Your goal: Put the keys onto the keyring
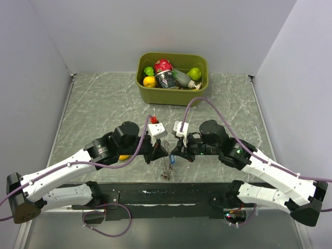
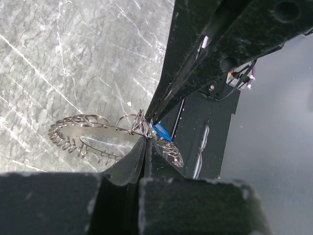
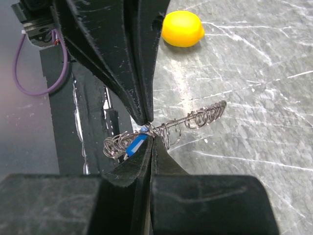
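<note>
The keyring (image 2: 83,128) is a flat grey ring edged with small wire loops, held in the air between both grippers above the table's near edge. My left gripper (image 2: 146,138) is shut on its rim. My right gripper (image 3: 152,140) is shut on the rim from the opposite side, tip to tip with the left. In the right wrist view the keyring (image 3: 195,117) runs off to the right. A blue key (image 3: 134,144) hangs on it right at the jaws, also the blue key (image 2: 160,131). From above, the keyring (image 1: 167,168) dangles below the left gripper (image 1: 165,154) and right gripper (image 1: 173,154). A small red piece (image 1: 153,120) is fixed on the left wrist.
A yellow lemon (image 3: 183,28) lies on the marble table, partly under the left arm as the lemon (image 1: 124,157). An olive bin (image 1: 171,96) holding fruit and a cup stands at the back centre. The black mounting rail (image 1: 171,196) runs along the near edge.
</note>
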Controlling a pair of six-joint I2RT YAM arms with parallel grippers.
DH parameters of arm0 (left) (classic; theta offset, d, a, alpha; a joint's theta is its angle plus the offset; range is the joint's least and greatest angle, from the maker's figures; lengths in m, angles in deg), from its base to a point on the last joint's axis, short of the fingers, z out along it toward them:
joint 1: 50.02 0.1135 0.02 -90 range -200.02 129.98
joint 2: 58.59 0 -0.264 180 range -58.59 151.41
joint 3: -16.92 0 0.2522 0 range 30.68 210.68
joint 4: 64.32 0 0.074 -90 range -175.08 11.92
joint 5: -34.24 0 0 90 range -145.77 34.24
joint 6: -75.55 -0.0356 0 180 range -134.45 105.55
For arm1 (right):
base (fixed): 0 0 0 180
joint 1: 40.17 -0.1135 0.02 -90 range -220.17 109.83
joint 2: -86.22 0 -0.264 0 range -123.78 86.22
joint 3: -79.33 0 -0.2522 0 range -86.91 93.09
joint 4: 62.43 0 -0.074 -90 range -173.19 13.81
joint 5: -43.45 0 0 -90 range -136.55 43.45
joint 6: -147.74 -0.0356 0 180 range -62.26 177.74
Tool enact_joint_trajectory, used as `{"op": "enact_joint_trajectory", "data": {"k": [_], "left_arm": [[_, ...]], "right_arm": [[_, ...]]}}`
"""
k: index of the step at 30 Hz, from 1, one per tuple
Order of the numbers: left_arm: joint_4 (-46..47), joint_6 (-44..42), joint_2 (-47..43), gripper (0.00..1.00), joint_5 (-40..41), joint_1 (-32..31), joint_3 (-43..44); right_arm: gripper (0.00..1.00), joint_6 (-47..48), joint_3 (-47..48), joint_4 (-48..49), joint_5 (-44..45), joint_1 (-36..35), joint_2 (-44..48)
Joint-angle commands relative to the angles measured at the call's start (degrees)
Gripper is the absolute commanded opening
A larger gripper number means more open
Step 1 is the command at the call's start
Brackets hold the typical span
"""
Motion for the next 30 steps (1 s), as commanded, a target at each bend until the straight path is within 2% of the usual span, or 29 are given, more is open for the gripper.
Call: {"op": "enact_joint_trajectory", "data": {"k": [1,20,23,24,25,27,30], "left_arm": [[4.57,-0.1,-2.06,0.01,-2.6,-0.99,2.6],[7.82,0.26,-6.27,0.01,-0.75,-0.99,0.14],[8.7,0.17,-6.8,0.01,-1.19,-0.99,-0.56],[8.79,0.17,-6.8,0.01,-1.28,-1.08,-0.66],[8.97,0.08,-6.8,0.01,-1.45,-0.99,-0.66],[9.23,0.08,-6.8,0.01,-1.81,-0.99,-0.83],[9.84,-0.27,-6.72,0.01,-2.51,-0.99,-1.09]], "right_arm": [[0.0,-1.47,1.31,2.86,2.53,1.11,-0.07],[0.0,-2.35,-0.36,1.89,1.47,2.61,1.86],[0.29,-1.74,-1.06,2.5,2.26,2.61,4.49],[0.47,-1.39,-1.24,2.68,2.53,2.69,5.45],[0.55,-1.12,-1.68,3.03,3.05,2.7,7.03],[0.65,-0.07,-2.21,4.08,2.97,2.78,8.88],[0.7,1.51,-3.96,6.63,0.87,2.87,12.66]]}}
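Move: Between the two sets of shut fingertips is the keyring's rim wire, pinched by the left and still held by the right; the hoop's middle hangs some 5 cm below both hands, roughly level fore-and-aft. The blue key sits about 2 cm back and 2 cm below both hands, 2 cm to the left hand's right and straight under the right. From the left hand, the lemon lies about 8 cm ahead, 20 cm left and 21 cm down. Letting go with the right hand is the main thing: after edging barely 1 cm forward, its shut fingers spread to about two-thirds open and the hand pulls some 2 cm right and 2 cm up, away from the keyring. The left keeps its pinch on the wire and lifts it nearly 4 cm, fingertips tilting up a little. ##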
